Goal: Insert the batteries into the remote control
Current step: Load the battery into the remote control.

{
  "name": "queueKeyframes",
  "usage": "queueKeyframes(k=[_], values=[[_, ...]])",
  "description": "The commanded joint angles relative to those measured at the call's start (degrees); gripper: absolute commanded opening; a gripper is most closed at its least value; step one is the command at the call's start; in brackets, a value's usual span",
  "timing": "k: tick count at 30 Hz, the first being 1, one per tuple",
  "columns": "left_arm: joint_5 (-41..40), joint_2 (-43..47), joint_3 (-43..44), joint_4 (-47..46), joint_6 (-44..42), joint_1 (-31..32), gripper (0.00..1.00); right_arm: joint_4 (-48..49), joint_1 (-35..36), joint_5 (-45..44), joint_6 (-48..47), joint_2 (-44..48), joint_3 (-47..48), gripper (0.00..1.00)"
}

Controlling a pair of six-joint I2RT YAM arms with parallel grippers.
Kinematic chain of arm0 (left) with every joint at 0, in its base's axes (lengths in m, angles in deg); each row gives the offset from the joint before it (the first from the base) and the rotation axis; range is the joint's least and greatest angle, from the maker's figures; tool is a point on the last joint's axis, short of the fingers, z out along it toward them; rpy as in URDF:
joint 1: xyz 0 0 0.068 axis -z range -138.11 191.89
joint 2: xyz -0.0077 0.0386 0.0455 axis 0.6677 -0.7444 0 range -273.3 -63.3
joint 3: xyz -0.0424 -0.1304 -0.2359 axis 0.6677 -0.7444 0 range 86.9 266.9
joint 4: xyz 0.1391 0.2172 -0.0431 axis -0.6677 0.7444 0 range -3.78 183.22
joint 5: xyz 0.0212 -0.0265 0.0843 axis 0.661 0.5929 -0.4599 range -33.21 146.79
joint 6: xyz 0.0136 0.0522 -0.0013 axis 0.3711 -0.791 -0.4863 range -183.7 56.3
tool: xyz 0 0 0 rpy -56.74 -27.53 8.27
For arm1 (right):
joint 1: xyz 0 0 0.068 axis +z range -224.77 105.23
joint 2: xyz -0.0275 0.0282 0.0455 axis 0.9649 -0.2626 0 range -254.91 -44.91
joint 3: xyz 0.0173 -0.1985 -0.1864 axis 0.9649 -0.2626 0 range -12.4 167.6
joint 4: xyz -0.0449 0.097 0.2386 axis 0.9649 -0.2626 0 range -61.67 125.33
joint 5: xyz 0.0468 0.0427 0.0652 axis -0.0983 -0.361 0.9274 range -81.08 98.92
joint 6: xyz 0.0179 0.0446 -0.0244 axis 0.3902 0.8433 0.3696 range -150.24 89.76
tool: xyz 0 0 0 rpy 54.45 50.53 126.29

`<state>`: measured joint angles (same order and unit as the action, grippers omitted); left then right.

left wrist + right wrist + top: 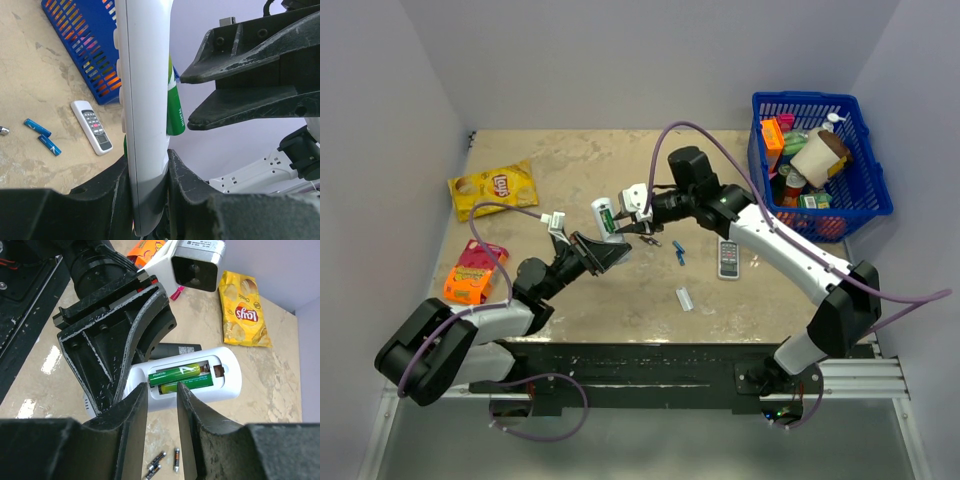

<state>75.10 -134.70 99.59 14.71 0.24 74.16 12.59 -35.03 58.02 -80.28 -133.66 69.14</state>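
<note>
My left gripper (149,160) is shut on the lower end of the white remote control (142,90) and holds it up off the table (603,216). Its back is uncovered, and two green batteries (176,373) (194,384) lie side by side in the compartment. The upper battery (175,112) sits a little askew, with one end standing proud. My right gripper (161,390) hovers just in front of the compartment's near end. Its jaws stand slightly apart, open, with nothing between them. From above, the right gripper (634,224) is right beside the remote.
A blue basket (868,160) of items stands at the back right. A grey-white remote (728,258), blue cells (678,252) and a small silver piece (685,298) lie mid-table. Dark cells (165,466) and a black remote (177,349) lie under the held remote. A chips bag (492,187) and an orange pack (470,275) lie at the left.
</note>
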Motion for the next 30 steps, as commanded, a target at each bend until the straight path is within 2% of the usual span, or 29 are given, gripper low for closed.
queueKeyframes(k=[1, 13, 30], values=[[0.50, -0.15, 1.37, -5.66, -0.22, -0.28, 0.00, 0.94, 0.07, 1.70, -0.59, 1.39, -0.59, 0.31], [0.77, -0.50, 1.90, -5.40, -0.05, -0.19, 0.00, 2.79, 0.07, 3.10, 0.47, 0.07, -0.85, 0.17], [1.29, -1.11, 2.96, -4.96, -0.49, -0.19, 0.00, 2.88, 0.33, 3.72, 0.82, -1.69, -0.85, 0.12]])
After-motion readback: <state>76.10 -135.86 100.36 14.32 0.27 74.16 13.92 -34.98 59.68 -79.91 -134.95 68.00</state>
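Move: The loose green battery sits in the remote, about 2 cm to the right gripper's left and 1 cm ahead, nearly level. The other green battery lies about 1 cm left and 2 cm ahead of the right gripper, and the remote's middle some 3 cm left and 2 cm ahead. The left gripper, holding the remote's lower end, has the loose battery about 6 cm above, 2 cm ahead and 1 cm right. Draw the right fingers together beside the loose battery, from about a third open to nearly shut, while easing the right hand down about 1 cm in all and bringing the tips onto the battery's end nearest the left gripper. Keep the left gripper still, holding the remote upright with its battery bay towards the right fingers. ##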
